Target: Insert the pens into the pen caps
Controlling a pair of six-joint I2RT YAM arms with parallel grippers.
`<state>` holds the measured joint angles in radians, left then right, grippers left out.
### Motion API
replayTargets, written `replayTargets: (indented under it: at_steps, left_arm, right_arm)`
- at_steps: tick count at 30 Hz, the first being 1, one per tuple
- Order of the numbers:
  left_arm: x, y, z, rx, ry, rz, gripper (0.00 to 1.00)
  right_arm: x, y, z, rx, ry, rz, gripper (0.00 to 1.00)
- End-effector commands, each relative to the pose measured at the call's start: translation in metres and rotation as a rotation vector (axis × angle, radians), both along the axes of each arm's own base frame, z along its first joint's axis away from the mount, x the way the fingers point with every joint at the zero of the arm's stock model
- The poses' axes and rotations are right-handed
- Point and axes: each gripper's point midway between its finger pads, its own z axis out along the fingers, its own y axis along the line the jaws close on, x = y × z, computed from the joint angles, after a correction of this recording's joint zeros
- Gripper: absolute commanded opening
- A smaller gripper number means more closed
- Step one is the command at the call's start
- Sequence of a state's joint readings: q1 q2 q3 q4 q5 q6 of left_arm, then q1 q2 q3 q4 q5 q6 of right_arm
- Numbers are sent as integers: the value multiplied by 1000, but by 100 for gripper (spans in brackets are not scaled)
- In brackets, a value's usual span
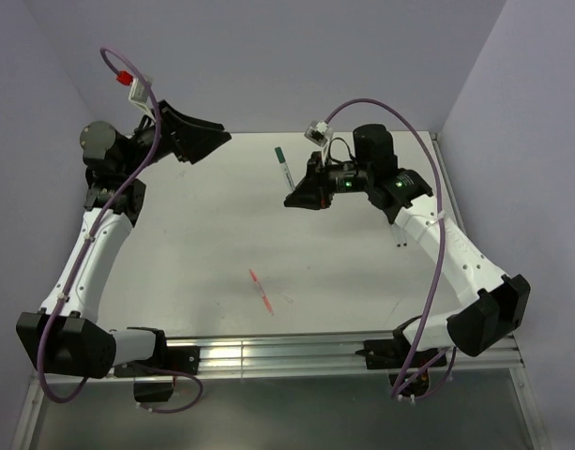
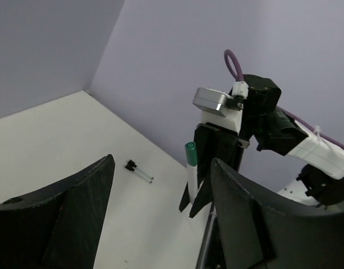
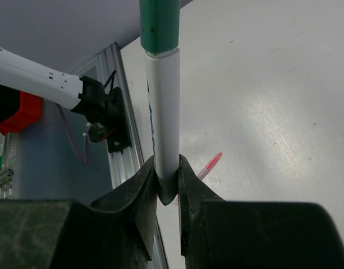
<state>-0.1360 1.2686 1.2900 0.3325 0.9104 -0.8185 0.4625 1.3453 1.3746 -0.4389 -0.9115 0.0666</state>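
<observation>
My right gripper is shut on the lower end of a white pen. A green cap sits on the pen's free end, which points toward the back of the table. My left gripper hangs open and empty at the back left, facing the right gripper. A red-pink pen lies alone near the front middle. A thin pale pen with a black end lies by the right arm.
A metal rail runs along the table's near edge, between the two arm bases. Lilac walls close the back and both sides. Purple cables loop over both arms.
</observation>
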Motion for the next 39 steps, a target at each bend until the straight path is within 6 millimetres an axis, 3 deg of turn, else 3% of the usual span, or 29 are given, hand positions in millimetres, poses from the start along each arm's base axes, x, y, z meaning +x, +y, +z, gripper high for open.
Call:
replayTargets:
  at_steps: [1,7,15,20,36,39]
  left_arm:
    - [-30,-8,12,-68,-20,-130,74]
    - [-24,-16,-14,-108,71,-171,65]
    - [-26,-33,-25,-138,105,-215,60]
    - [-33,-39,-29,-163,101,-245,51]
    - [-36,-55,-47,-164,151,-276,51]
    - [-42,-59,-48,-159,142,-297,47]
  right_arm:
    - [-1,17,13,34,-27,36,0]
    - [-11,37,3,7,-15,64,0]
    - [-16,50,3,9,-2,101,0]
    - [-20,54,2,10,4,125,0]
    - [-28,55,4,22,18,159,0]
    - [-28,55,4,21,17,158,0]
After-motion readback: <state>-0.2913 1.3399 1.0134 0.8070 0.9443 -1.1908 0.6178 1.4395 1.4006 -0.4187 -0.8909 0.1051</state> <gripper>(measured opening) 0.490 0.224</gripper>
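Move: My right hand already holds the white pen, its green cap end standing about 6 cm ahead, 2 cm left and 6 cm above those fingers. From my open left hand that green cap end lies some 13 cm to the right, about level fore and aft, and 6 cm lower. Down on the table, roughly 32 cm below my right hand, the red pen is about 8 cm back and 7 cm left of it; two finished pens lie about 8 cm farther out and 27 cm to its right. I bring both hands together around the green cap end: my left goes down and to the right, about 5 cm each, drawing back some 3 cm, turning roughly 15 degrees clockwise and part-closing its fingers. My right, still pinching the pen, carries it about 5 cm left with a little back and down, mostly early on, then almost holds still. ##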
